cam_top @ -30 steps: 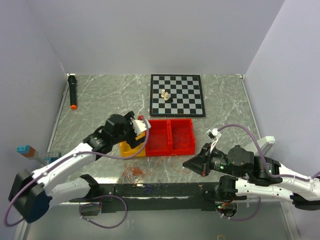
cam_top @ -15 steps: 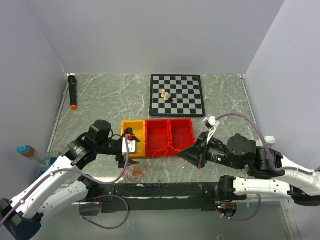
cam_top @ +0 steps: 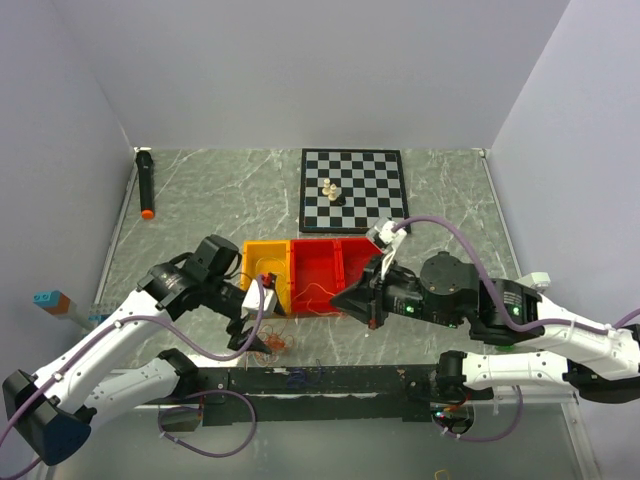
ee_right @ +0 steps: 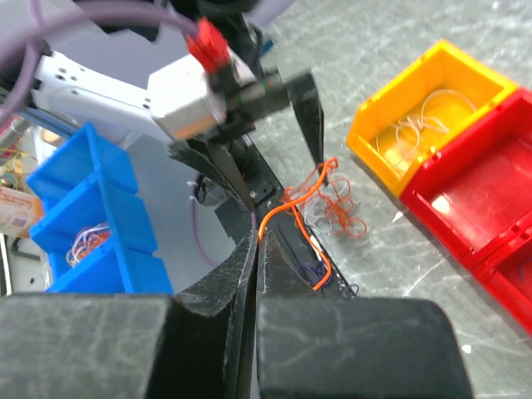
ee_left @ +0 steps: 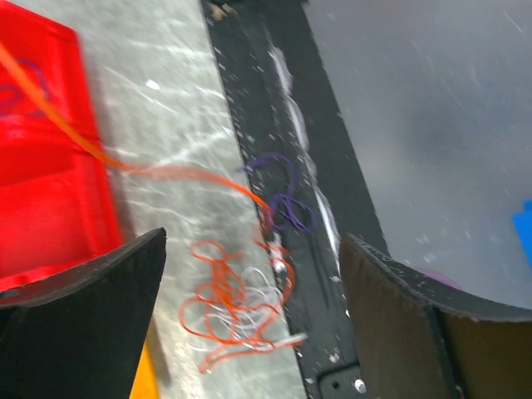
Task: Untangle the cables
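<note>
The cables [cam_top: 272, 345] are a small tangle of orange and white wire on the marble by the black rail; in the left wrist view the tangle [ee_left: 237, 312] lies below and between my fingers. My left gripper [cam_top: 255, 335] [ee_left: 249, 324] hangs open over it, touching nothing. A purple loop [ee_left: 283, 199] rests on the rail. My right gripper [cam_top: 338, 298] [ee_right: 260, 237] is shut on one orange cable [ee_right: 295, 199], which runs from its tips to the tangle [ee_right: 332, 208]. That same orange strand [ee_left: 166, 170] crosses the left wrist view.
A yellow bin [cam_top: 265, 244] holding white wire [ee_right: 420, 120] adjoins two red bins [cam_top: 315, 262]. Farther back are a chessboard [cam_top: 370, 200] with pieces [cam_top: 330, 189] and a black marker [cam_top: 146, 185]. A black rail [cam_top: 330, 380] lines the near edge. Blue bins [ee_right: 75, 216] sit beyond it.
My left gripper has swung from over the yellow bin toward the near edge and up over the tangle. My right gripper has moved left over the red bins, still shut.
</note>
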`<state>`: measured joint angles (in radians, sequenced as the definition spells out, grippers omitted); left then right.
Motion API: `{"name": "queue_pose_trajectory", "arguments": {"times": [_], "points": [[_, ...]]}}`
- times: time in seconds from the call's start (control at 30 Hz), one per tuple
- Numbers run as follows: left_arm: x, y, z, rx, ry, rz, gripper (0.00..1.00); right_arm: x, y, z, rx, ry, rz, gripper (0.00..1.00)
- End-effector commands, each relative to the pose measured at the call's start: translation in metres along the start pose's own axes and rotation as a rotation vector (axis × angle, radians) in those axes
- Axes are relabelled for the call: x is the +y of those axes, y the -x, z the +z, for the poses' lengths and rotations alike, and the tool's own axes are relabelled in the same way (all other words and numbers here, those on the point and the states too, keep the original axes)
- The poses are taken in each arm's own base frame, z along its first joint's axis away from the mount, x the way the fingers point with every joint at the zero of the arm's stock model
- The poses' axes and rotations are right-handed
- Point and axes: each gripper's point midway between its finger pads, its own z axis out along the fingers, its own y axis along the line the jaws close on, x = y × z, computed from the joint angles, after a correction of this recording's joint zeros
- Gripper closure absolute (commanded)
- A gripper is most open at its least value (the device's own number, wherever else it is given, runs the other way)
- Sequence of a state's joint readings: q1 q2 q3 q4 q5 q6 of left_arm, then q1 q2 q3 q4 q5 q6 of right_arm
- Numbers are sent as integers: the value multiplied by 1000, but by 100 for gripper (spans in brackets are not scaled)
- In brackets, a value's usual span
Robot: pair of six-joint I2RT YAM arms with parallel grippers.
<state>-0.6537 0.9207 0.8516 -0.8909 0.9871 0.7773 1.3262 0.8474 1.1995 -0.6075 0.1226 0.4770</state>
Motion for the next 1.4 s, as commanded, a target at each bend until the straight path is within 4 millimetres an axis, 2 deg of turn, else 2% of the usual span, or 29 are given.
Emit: {"name": "queue_pose_trajectory", "arguments": {"times": [0.0, 0.17, 0.3, 0.37, 0.47, 0.6, 0.73, 0.77, 0.8, 0.9, 1.0, 1.07, 1.17, 1.37], "points": [[-13, 2, -3, -6, -38, 51, 16, 15, 38, -19, -101, 47, -34, 100], [-6, 11, 3, -69, -25, 6, 19, 22, 44, -18, -111, 68, -38, 100], [1, 21, 8, -130, -21, -40, 26, 23, 49, -21, -127, 70, -44, 100], [2, 21, 10, -134, -25, -50, 36, 20, 51, -23, -139, 59, -47, 100], [6, 20, 10, -129, -5, -44, 71, 20, 57, -28, -166, 60, -52, 100], [10, 27, 10, -153, 9, -56, 99, 19, 58, -29, -172, 59, -57, 100], [23, 30, 4, -127, 75, -37, 99, 15, 52, -26, -163, 43, -49, 100], [27, 35, 1, -129, 94, -28, 99, 13, 50, -27, -167, 44, -44, 100], [31, 44, -5, -132, 118, -14, 99, 11, 45, -24, -160, 39, -41, 95], [42, 76, -25, -141, 185, 35, 99, 1, 27, -16, -127, 18, -30, 59], [38, 107, -46, -144, 223, 92, 99, -5, 5, -6, -70, 7, -22, 31], [29, 123, -57, -154, 227, 118, 99, -6, -7, -1, -37, 10, -21, 24], [16, 143, -71, -185, 240, 152, 99, -5, -13, 3, -21, 26, -22, 19], [11, 176, -89, -264, 307, 213, 99, 11, -18, 13, -25, 129, -60, 13]]}}
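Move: The strand of orange cable to be gripped crosses right at the left hand's open fingertips, about 2 cm to the right and level in height. Below the left hand by some 18 cm, the orange-and-white tangle lies about 3 cm ahead, and the yellow box about 18 cm ahead and 1 cm to the left. From the right hand, which holds the orange cable's upper end, that strand is about 12 cm left, level fore and aft, and 16 cm lower. The left fingers pinch the orange strand hanging from the right hand, easing about 2 cm to the right as they shut. The right hand rises some 3 cm with its grip kept, then opens, lets go of the cable and sinks about 7 cm, while the closed left hand lifts the orange cable about 17 cm, mostly straight up, tilting some 20 degrees. ##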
